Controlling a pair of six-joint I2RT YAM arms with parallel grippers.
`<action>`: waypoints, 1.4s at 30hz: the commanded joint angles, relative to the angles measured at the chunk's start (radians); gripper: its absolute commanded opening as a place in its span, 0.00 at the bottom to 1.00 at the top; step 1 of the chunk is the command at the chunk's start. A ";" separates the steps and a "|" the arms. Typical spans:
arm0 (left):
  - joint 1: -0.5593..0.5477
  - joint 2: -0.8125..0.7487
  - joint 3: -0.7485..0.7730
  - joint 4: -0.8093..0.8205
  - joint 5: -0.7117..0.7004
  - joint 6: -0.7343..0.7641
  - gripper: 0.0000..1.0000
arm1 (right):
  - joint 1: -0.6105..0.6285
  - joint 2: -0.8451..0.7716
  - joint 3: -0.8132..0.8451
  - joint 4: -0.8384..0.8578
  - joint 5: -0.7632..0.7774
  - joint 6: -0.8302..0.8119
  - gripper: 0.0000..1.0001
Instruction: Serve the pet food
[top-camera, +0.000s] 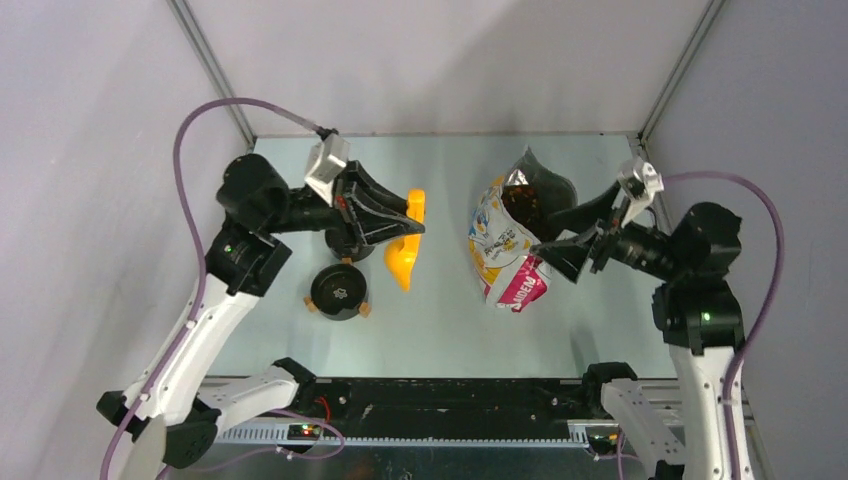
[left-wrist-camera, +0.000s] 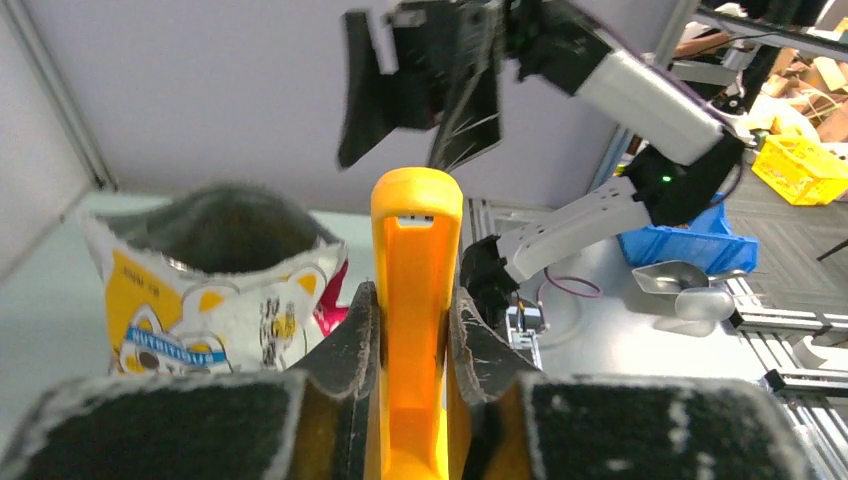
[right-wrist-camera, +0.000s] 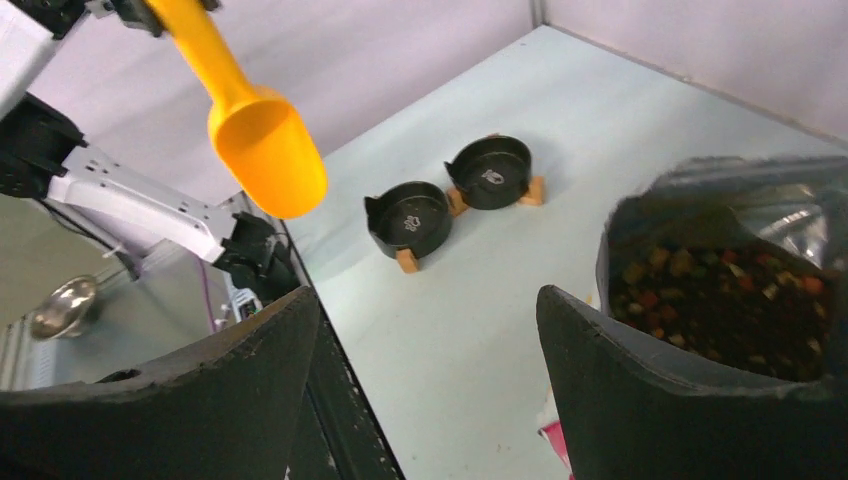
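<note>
The pet food (right-wrist-camera: 720, 290) is a heap of brown and tan pellets inside the open printed bag (top-camera: 505, 250), which stands right of centre; the pellets also show through the bag's mouth (top-camera: 522, 205). My left gripper (top-camera: 418, 228) is shut on the handle of an orange scoop (top-camera: 403, 262), held in the air left of the bag with its cup empty. In the left wrist view the handle (left-wrist-camera: 415, 250) is pinched between the pads. My right gripper (top-camera: 560, 255) is open beside the bag's near right side, with table and an edge of the bag showing between its fingers (right-wrist-camera: 660, 380).
Two black bowls on small wooden feet sit at the left: one (right-wrist-camera: 410, 218) nearer the arms (top-camera: 340, 290), the other (right-wrist-camera: 492, 172) mostly under my left arm in the top view. Grey walls close the back and sides of the table (top-camera: 440, 330).
</note>
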 joint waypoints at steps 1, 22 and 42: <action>0.000 0.014 0.070 0.163 0.065 -0.143 0.00 | 0.089 0.103 0.037 0.231 0.057 0.172 0.82; 0.002 0.100 0.190 0.375 0.054 -0.380 0.00 | 0.557 0.483 0.271 0.296 0.143 -0.001 0.87; 0.002 0.138 0.228 0.406 0.036 -0.375 0.00 | 0.730 0.607 0.355 0.349 0.057 0.024 0.59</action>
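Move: My left hand holds the yellow scoop upright by its handle, its middle about 5 cm below my grip. From my right hand the scoop is roughly 22 cm to the left, 3 cm back and about level, while the open food bag stands some 12 cm ahead, 1 cm to the left and 25 cm down. Below my left hand by about 42 cm are the near bowl, 9 cm ahead and 18 cm left, and the far bowl, 22 cm ahead and 17 cm left. I swing my right hand about 18 cm left, from beside the bag's mouth to the hanging scoop bowl, turning it some 35 degrees counter-clockwise, and at the end start closing its wide-open fingers. My left hand keeps its pinch on the handle and lifts the scoop about 10 cm, fingertips tipping slightly up. Whether my right fingers touch the scoop yet can't be made out. ##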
